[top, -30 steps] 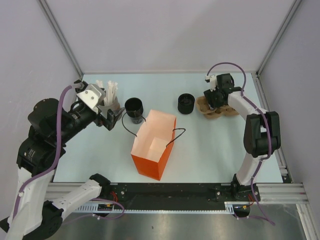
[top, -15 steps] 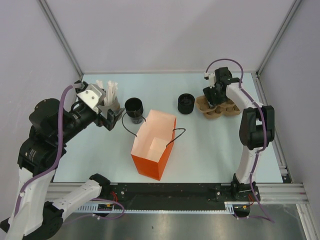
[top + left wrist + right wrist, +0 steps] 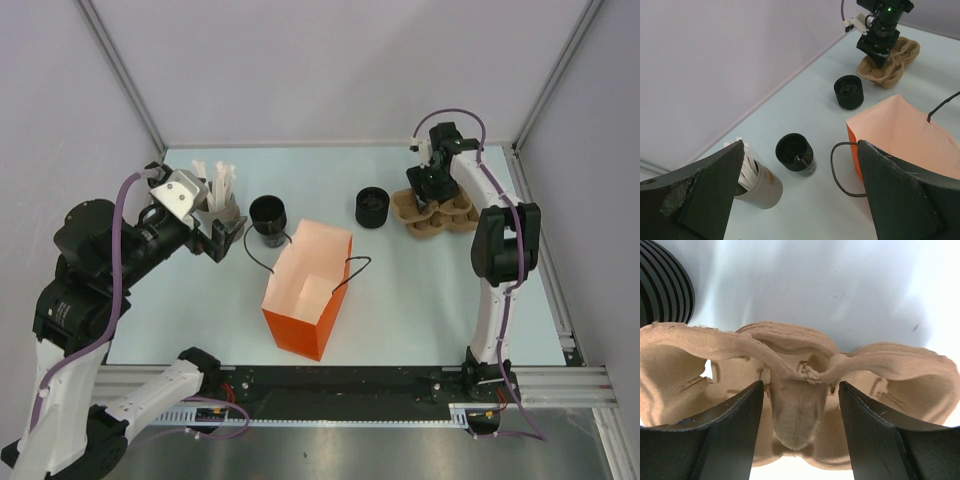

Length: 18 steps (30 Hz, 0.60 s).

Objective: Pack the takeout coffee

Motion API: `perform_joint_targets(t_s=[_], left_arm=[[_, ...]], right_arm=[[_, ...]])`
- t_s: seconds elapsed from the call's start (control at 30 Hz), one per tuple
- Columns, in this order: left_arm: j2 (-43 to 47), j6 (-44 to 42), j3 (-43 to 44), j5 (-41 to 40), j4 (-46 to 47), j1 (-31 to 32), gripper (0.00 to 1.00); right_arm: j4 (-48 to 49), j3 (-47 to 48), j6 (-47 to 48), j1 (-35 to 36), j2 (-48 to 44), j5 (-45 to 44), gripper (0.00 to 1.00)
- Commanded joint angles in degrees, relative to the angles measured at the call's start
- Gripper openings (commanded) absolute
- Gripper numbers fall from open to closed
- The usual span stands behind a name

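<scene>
No lidded takeout coffee shows in these views. An open black cup (image 3: 268,218) (image 3: 795,154) without a lid stands left of the orange paper bag (image 3: 305,290) (image 3: 910,130). A ribbed stack of black lids (image 3: 372,207) (image 3: 849,92) (image 3: 662,287) sits further right. My right gripper (image 3: 432,190) (image 3: 800,390) is open and points down into the brown cardboard cup carrier (image 3: 440,214) (image 3: 800,415). Its jaws straddle the carrier's centre post with a gap on each side. My left gripper (image 3: 215,238) (image 3: 801,190) is wide open, hovering by the straw cup, holding nothing.
A grey cup of white straws (image 3: 224,205) (image 3: 759,187) stands at the far left, close to my left fingers. The bag stands upright and open, its black cord handles (image 3: 840,170) hanging outward. Walls close the table at the back and on both sides.
The right wrist has shifted slightly toward the back wall over the carrier and its jaws have widened a little. The left arm has not moved.
</scene>
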State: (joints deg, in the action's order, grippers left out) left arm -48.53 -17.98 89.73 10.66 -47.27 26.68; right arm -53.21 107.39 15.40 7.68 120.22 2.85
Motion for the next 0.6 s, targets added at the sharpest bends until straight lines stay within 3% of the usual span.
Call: perform_joint_targets(t_s=[0.0,0.13,0.37,0.57], left_arm=[[0.55,1.19,-0.09,1.12,1.12,-0.84,1.0],[0.55,1.28,0.0,1.38,1.12,-0.92,1.0],[0.63,1.37,-0.17,1.65,1.12,-1.36,1.0],[0.46,1.19,-0.26,0.77,1.21,-1.54,1.0]], right_arm=[[-3.3,1.86,-1.34,0.4,1.24,-0.48,0.66],[-3.74,1.33,-1.34,0.49,1.24,-1.27,0.59],[-6.2,3.34,-0.55,0.93,-1.39,-2.85,0.38],[-9.89,7.91,0.95,0.84,-6.91,-1.54,0.36]])
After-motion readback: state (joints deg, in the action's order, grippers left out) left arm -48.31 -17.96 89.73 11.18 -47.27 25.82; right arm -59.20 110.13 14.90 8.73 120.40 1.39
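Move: The right hand's open fingers already straddle the raised middle ridge of the brown cup holder. The holder's middle is about level with the hand point fore and aft, some 2 cm to its right and 2 cm below. The black lid stack stands about 13 cm to the hand's left, neither ahead nor behind, some 3 cm lower. From the left hand, the holder lies roughly 26 cm ahead, 43 cm to the right and 37 cm below. The right fingers close on the cup holder's middle ridge and pinch it from both sides, their gap shrinking to a bit over half. The hand first eases down and back about 1 cm into the holder, then, as the grip tightens, draws up about 2 cm and a touch farther back, its attitude hardly changing. ##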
